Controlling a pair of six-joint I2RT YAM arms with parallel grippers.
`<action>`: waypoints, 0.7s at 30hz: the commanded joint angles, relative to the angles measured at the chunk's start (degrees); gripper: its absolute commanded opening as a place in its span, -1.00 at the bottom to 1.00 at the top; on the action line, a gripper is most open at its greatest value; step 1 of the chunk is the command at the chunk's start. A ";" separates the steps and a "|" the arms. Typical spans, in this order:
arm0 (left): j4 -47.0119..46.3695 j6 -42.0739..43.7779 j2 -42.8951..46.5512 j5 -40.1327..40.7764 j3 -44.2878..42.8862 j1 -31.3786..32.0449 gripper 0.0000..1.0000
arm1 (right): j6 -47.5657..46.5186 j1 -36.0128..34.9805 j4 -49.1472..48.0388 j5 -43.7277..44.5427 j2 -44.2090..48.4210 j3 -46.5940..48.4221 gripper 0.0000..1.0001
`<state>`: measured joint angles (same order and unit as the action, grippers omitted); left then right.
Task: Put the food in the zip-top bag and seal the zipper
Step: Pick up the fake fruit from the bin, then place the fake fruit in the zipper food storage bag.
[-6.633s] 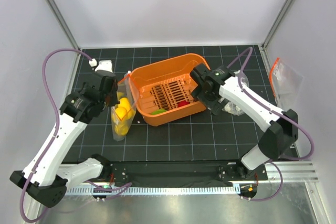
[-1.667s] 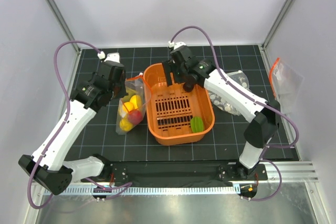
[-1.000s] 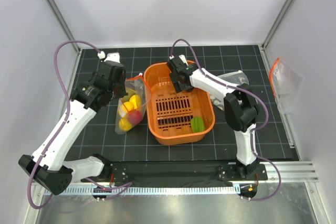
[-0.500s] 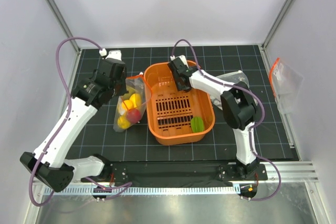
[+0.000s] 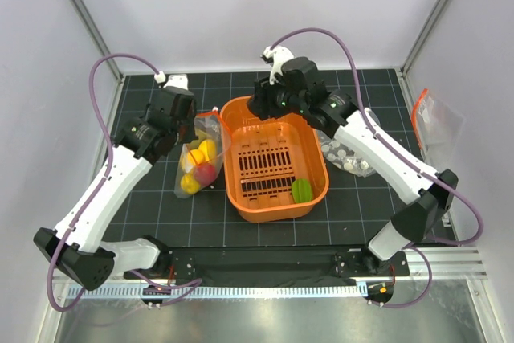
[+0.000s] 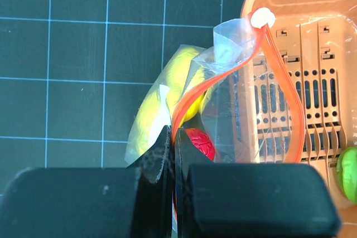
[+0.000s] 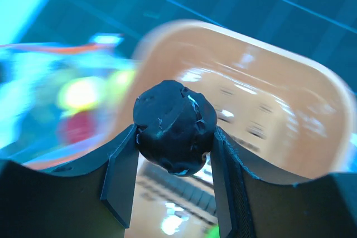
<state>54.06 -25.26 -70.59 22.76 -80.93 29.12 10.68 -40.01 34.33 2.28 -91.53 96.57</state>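
Observation:
The clear zip-top bag (image 5: 199,165) stands left of the orange basket, with yellow food (image 6: 162,93) and a red piece (image 6: 199,142) inside. My left gripper (image 6: 174,137) is shut on its orange-red zipper (image 6: 223,76) and holds the mouth up. Above the basket's far end, my right gripper (image 7: 173,140) is shut on a dark purple food piece (image 7: 174,124); in the top view that gripper (image 5: 260,107) hangs over the rim. One green food piece (image 5: 302,190) lies in the basket's near right corner.
The orange basket (image 5: 241,198) sits mid-table between the arms. A clear bag printed with white dots (image 5: 347,153) lies right of it under the right arm. Another clear pouch with an orange strip (image 5: 434,122) leans on the right wall.
My right gripper has closed on the dark purple piece at the basket's far end and lifted it, the arm swinging up and out. The left gripper keeps its hold on the zipper.

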 commanded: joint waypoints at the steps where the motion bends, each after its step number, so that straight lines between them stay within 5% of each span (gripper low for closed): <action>1: -3.70 -0.14 0.01 0.70 -1.25 -0.21 -1.00 | 1.01 -2.96 -1.36 -11.41 0.47 3.52 -0.49; 15: -1.86 -1.64 1.68 -0.96 -2.31 -0.21 -1.00 | 2.24 -12.11 -4.09 -18.37 -9.19 9.67 -0.42; 17: -1.68 -2.08 1.68 -1.75 -2.39 -0.21 -1.00 | 2.33 -12.72 -3.57 -18.98 -12.61 11.43 -0.09; 18: -1.68 -2.25 1.77 -2.02 -2.31 -0.21 -1.00 | 2.24 -13.16 -2.17 -18.90 -13.49 12.57 0.24; 19: -1.68 -2.69 1.86 -2.20 -2.39 -0.21 -1.00 | 2.33 -13.25 -1.29 -18.63 -14.55 14.33 0.91; 21: -1.42 -2.87 2.29 -1.59 -2.05 -0.21 -1.00 | 2.07 -13.25 -0.05 -16.53 -14.65 14.78 0.99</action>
<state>54.76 -26.50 -70.43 22.28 -80.95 28.73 12.38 -52.84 34.68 -15.18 -106.72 107.42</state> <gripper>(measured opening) 0.016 0.975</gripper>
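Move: The right hand already holds the dark fruit; the open bag mouth lies about 15 cm to its left, 7 cm back and some 9 cm lower. The red fruit in the bag is about 13 cm left, 6 cm back and 21 cm below; the bin's middle is some 7 cm right, 3 cm back and 22 cm below. From the left hand, still pinching the rim, the bag mouth's middle is about 5 cm right, 3 cm ahead and 2 cm lower. The right hand sweeps about 15 cm left and 9 back to the bag mouth, releasing the dark fruit. ##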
